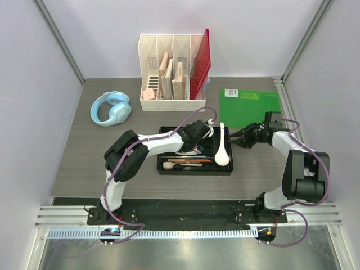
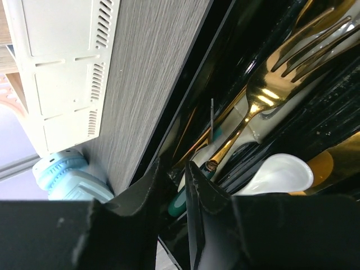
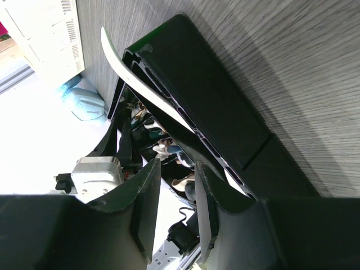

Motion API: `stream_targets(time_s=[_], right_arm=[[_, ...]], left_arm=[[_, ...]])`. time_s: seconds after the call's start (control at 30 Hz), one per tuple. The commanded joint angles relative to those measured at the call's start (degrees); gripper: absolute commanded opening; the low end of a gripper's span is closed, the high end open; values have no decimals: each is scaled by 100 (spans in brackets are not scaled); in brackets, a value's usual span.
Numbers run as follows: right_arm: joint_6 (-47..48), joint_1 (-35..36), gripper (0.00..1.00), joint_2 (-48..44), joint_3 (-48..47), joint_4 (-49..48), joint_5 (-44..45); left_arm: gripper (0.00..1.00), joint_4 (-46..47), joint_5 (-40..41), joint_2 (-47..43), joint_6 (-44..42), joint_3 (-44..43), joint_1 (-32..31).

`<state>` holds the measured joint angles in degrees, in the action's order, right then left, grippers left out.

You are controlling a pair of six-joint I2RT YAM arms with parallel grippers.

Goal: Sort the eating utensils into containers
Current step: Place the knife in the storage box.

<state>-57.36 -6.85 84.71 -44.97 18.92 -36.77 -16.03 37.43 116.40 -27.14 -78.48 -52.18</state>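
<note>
The black cutlery tray [image 1: 166, 170] lies mid-table with eating utensils in its long compartments. A large white ceramic soup spoon [image 1: 222, 149] fills the right end. My left gripper [image 1: 197, 138] is down in the tray's back part. In the left wrist view its jaws [image 2: 179, 180] stand slightly apart, with a green-handled utensil [image 2: 181, 202] lying in the gap. Beyond it are a gold fork [image 2: 270, 84] and a white spoon [image 2: 281, 174]. My right gripper [image 1: 237, 140] hovers at the tray's right edge, open and empty [image 3: 175, 180], facing the tray wall [image 3: 208, 95].
A white slotted file organizer [image 1: 169, 67] with a red folder [image 1: 201, 67] stands at the back. Blue headphones [image 1: 111, 108] lie to the left of it. A green folder [image 1: 250, 108] lies at the back right, close behind my right arm.
</note>
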Motion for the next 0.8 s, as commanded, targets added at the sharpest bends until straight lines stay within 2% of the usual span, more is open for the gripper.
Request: stream_targets(time_s=[0.0, 0.1, 0.2, 0.27, 0.4, 0.47, 0.53, 0.77], right_arm=[[-47, 26, 36, -253, 23, -2, -93], [-38, 26, 36, -253, 41, -2, -76], [-29, 26, 36, -262, 59, -11, -49], [-20, 26, 36, -262, 76, -28, -23], [41, 26, 37, -270, 85, -20, 65], [41, 26, 37, -244, 85, -28, 65], [50, 26, 37, -227, 129, -72, 83], [-354, 79, 37, -296, 541, -703, -145]], left_arm=[[23, 206, 211, -258, 296, -71, -29], [25, 485, 712, -407, 410, -54, -20], [35, 531, 1064, -705, 787, -115, 59], [40, 286, 1108, -1038, 1524, -307, 216], [48, -1030, 487, -1383, 3150, -852, 577], [47, -1726, 362, -1401, 3747, -1055, 726], [47, -2034, 204, -1471, 4004, -1029, 806], [46, -2246, -280, -1972, 4822, -406, 1245]])
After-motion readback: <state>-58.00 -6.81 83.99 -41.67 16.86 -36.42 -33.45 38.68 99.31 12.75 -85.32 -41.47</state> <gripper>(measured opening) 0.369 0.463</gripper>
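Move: Barely 2 cm under the left fingertips, and about 1 cm to their right, the knife lies in the storage box's far compartment. The gold fork's middle is some 3 cm right and 1 cm back, the big white spoon about 14 cm right and 5 cm back; the headphones lie roughly 26 cm left and 9 cm ahead. From the right hand the knife is around 20 cm left, 4 cm ahead and 5 cm lower. Lifting away from the knife in the storage box, the left hand climbs about 12 cm, slowly at first and then fast, and swings some 8 cm left towards the box's left end and the headphones, dipping slightly at the end. The already parted fingers spread to about half open, while the wrist turns some 35 degrees counter-clockwise and rolls about as much, left side down. ##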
